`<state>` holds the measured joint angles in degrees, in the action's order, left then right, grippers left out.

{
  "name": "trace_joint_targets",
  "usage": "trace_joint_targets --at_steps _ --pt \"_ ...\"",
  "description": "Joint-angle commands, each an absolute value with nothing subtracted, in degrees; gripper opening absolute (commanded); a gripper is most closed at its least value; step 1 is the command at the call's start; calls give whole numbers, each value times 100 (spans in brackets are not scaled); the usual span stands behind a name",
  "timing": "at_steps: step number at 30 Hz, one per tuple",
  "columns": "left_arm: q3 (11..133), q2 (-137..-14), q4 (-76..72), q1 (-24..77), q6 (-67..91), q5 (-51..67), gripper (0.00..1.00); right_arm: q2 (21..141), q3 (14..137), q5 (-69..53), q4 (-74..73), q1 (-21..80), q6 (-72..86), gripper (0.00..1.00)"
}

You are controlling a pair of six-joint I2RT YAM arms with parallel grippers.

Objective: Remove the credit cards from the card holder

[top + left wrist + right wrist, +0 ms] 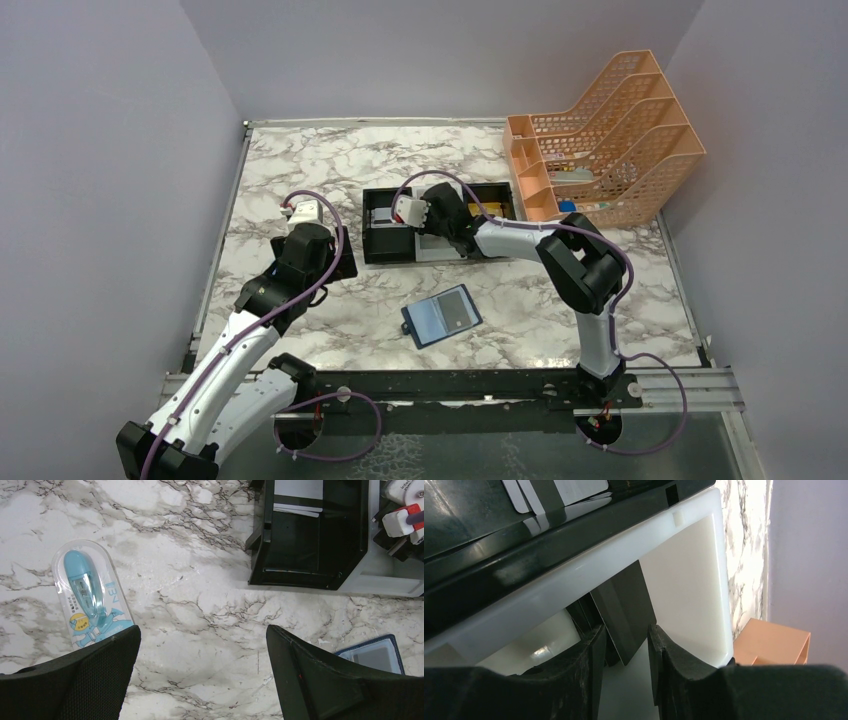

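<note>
The card holder (441, 316) lies open on the marble, navy with pale pockets; its corner shows in the left wrist view (372, 655). My right gripper (425, 232) reaches into the white tray (694, 565). Its jaws (626, 630) stand parted around a black credit card (626, 610) that leans on edge in the tray. The card rests against the left finger (591, 655), and its corner reaches the tip of the right finger. Silver-grey cards (564, 492) lie in the black tray (310, 535) beside it. My left gripper (200, 635) hangs wide open over bare marble, left of the holder.
A blister pack with a blue correction-tape roller (90, 595) lies by my left finger. A second black tray (495, 200) stands to the right of the white one. A peach mesh file rack (600, 140) fills the back right corner. Grey walls close in on three sides.
</note>
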<state>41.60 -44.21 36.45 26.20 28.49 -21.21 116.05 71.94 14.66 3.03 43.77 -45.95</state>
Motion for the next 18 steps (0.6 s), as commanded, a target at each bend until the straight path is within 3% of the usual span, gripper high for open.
trace_joint_targets --at_steps 1,12,18 --pt "4181 -4424 3574 2584 2760 -2053 99 11373 7325 1238 365 4351 -4330 37" --pt "4179 -4482 3571 2585 2769 -2026 99 10111 6902 920 717 4351 -3546 38" --pt "4171 -4467 3519 2585 2741 -1725 99 8838 6127 1094 901 4351 -1241 39"
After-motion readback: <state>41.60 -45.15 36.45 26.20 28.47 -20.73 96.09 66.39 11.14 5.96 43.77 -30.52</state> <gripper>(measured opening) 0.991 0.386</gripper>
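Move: The card holder lies open some 22 cm back from the right hand, about 2 cm to its right and 3 cm lower. Just under the right fingertips is the dark card stack in the white tray. Level with that stack, the striped cards in the black tray lie about 10 cm left, and the yellow packet some 12 cm right and 1 cm farther out. From the left hand, the card holder is about 28 cm right, 5 cm back and 15 cm down. The right fingertips, already parted, come free of the dark card they were around in the white tray. After a slow start the hand rises ever faster, about 13 cm straight up out of the tray with a slight late drift back, rolling some 25 degrees so that its left side lifts. The fingers stay partly open. ##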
